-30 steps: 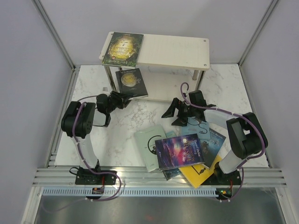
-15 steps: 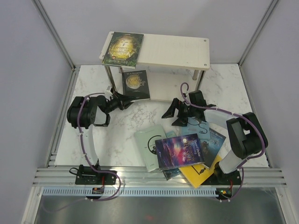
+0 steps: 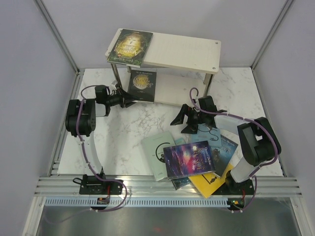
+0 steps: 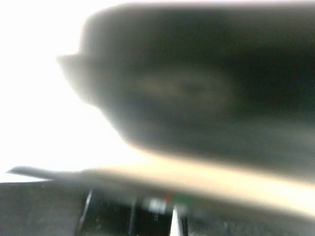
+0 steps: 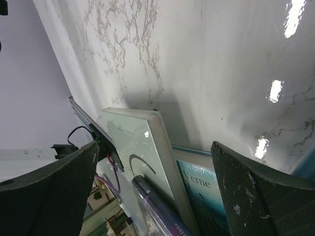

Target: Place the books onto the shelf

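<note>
The shelf (image 3: 182, 51) stands at the back, with a dark green-gold book (image 3: 130, 45) flat on the left of its top board. My left gripper (image 3: 128, 101) is shut on the near left corner of a black book (image 3: 142, 84), which leans tilted into the lower tier. The left wrist view shows only a dark blur. My right gripper (image 3: 183, 121) hangs open and empty above the marble, just behind the pile of books. In that pile are a pale book (image 3: 156, 156) (image 5: 135, 147), a purple galaxy book (image 3: 189, 160), a teal book (image 3: 224, 150) (image 5: 209, 196) and a yellow one (image 3: 212, 181).
Grey walls close in the white marble table (image 3: 123, 142) at the back and sides. A metal rail (image 3: 167, 186) runs along the near edge by the arm bases. The shelf's silver posts (image 3: 116, 78) stand close to the left gripper.
The left arm has swung back and left, carrying the black book farther under the shelf's top board. The shelf's left end has shifted slightly. The right arm is still.
</note>
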`<action>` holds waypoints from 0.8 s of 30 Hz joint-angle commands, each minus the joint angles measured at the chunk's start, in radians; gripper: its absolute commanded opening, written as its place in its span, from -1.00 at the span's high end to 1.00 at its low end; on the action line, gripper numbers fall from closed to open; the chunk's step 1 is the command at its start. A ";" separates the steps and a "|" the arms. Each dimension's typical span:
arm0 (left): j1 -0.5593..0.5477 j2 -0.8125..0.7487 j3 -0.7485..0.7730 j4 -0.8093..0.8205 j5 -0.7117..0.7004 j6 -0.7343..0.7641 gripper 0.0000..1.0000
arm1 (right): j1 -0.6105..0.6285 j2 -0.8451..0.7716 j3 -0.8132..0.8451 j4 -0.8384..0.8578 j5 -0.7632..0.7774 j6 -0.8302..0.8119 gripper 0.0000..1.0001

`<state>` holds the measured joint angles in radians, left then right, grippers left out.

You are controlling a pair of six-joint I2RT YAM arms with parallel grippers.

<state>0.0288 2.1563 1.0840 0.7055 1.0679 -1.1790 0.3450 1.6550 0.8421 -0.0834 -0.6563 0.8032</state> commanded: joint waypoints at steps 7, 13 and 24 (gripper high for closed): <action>0.112 -0.141 -0.019 -0.373 -0.100 0.225 -0.99 | 0.003 0.019 0.054 0.017 -0.008 -0.004 -0.96; 0.157 -0.199 0.077 -0.636 -0.149 0.375 -1.00 | 0.003 0.019 0.095 0.005 -0.006 0.013 -0.96; 0.168 -0.476 -0.048 -0.784 -0.270 0.446 -1.00 | 0.003 -0.032 0.187 -0.108 0.037 -0.073 -0.96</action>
<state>0.1967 1.7962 1.0885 0.0090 0.8291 -0.8154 0.3450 1.6676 0.9894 -0.1425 -0.6456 0.7937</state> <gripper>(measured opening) 0.995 0.982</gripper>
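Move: The left fingers are still shut on the near left corner of the black book on the lower board; its middle lies about 7 cm ahead and 5 cm to the right, roughly level. The shelf's near left post stands some 6 cm to the left of this hand and 1 cm ahead. The green-gold book on the top board is about 8 cm ahead, straight in line, some 22 cm up. From the right hand, the black book lies about 18 cm ahead and 20 cm left, about level. Leftward and out from the shelf, some 9 cm, the left hand opens wide and lets go of the black book's corner, dipping about 2 cm before climbing to end higher than it began. It turns counter-clockwise and rolls its left side up, about 15 degrees each, easing back slightly at the end. The open, empty right hand later rises and reaches forward, 3 cm or so each. ##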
